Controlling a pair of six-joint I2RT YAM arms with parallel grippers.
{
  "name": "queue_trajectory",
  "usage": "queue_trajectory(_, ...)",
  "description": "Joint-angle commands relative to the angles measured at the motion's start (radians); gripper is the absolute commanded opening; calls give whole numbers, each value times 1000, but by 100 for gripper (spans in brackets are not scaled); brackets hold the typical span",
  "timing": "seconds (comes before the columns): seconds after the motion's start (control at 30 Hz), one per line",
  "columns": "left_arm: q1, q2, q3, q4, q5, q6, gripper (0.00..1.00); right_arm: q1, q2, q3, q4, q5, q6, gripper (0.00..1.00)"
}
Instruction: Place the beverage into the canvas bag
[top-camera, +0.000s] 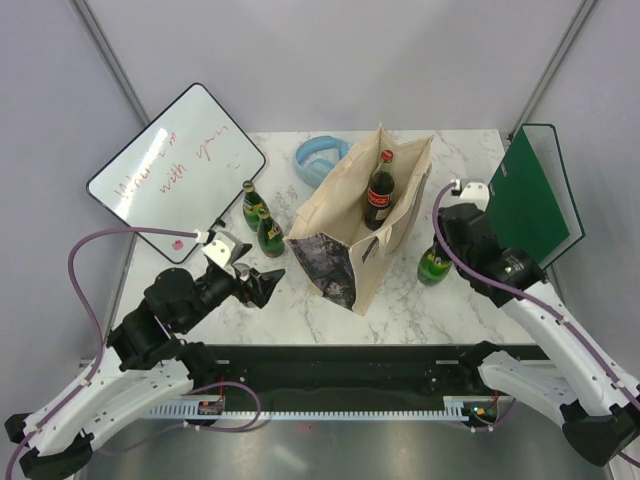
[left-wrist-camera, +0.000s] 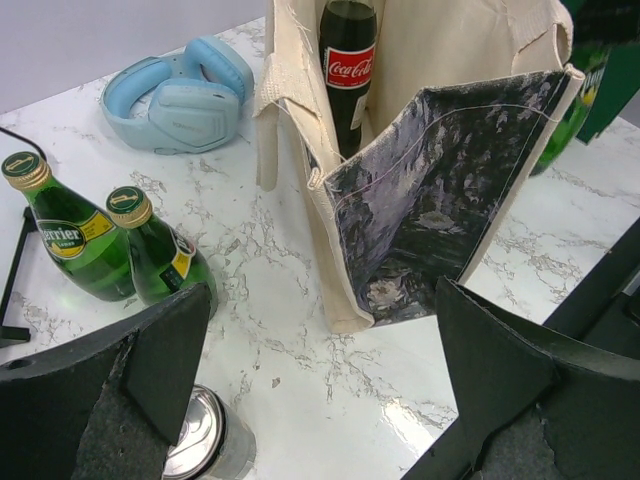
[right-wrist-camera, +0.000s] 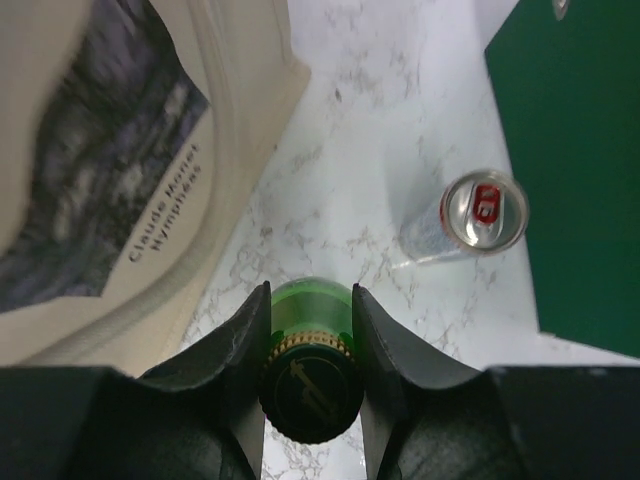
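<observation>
The beige canvas bag (top-camera: 345, 225) stands open mid-table, its dark printed face towards me; it also shows in the left wrist view (left-wrist-camera: 440, 190) and the right wrist view (right-wrist-camera: 120, 150). A cola bottle (top-camera: 380, 192) stands inside it (left-wrist-camera: 348, 70). My right gripper (right-wrist-camera: 310, 292) is shut on the neck of a green glass bottle (right-wrist-camera: 310, 310), which is held up off the table right of the bag (top-camera: 434, 268). My left gripper (top-camera: 262, 284) is open and empty left of the bag's near corner (left-wrist-camera: 318, 300). Two more green bottles (top-camera: 252, 205) (top-camera: 268, 234) stand left of the bag.
Blue headphones (top-camera: 320, 158) lie behind the bag. A whiteboard (top-camera: 175, 170) leans at the back left and a green folder (top-camera: 535, 195) at the right. A silver can (left-wrist-camera: 205, 440) stands under my left fingers. Another can (right-wrist-camera: 483, 210) stands by the folder.
</observation>
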Motion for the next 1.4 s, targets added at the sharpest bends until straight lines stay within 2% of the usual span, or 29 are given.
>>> queue_trajectory(0.0,-3,7,-1,40,11,28,100,-1,43,285,26,95,-91,0)
queue_trajectory(0.3,-1,7,2,40,12,27,100,2,206,707,-29,198,-262,0)
queue_trajectory(0.7,-3,0,4,38,38,21,100,0,428,1192,5,95,-398,0)
queue_trajectory(0.8,-1,-6,2,38,38,19,100,0,473,1252,17,40,-402,0)
queue_trajectory(1.23,-1,-9,-1,35,27,19,100,2,579,1178,160,-209,-307,0)
queue_trajectory(1.37,-3,1,0,35,14,13,100,0,537,999,225,-223,-287,0)
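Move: The canvas bag, where the green bottle already pinched by its neck in the right hand is headed, has its middle roughly 14 cm left and 6 cm ahead of that hand, some 6 cm lower. The Coca-Cola bottle inside it is about 12 cm left, 11 cm ahead and 8 cm lower. A silver can stands 8 cm right, 5 cm ahead and 15 cm down. From the left hand, the bag is some 15 cm ahead, 21 cm right, 13 cm below. The green bottle, already clear of the table, is carried up about 30 cm by the right hand while easing forward, then swung left and on forward towards the rear of the bag's mouth, sinking some 5 cm at the end. The fingers keep their hold; the hand tips upward about 25 degrees and turns counter-clockwise. ##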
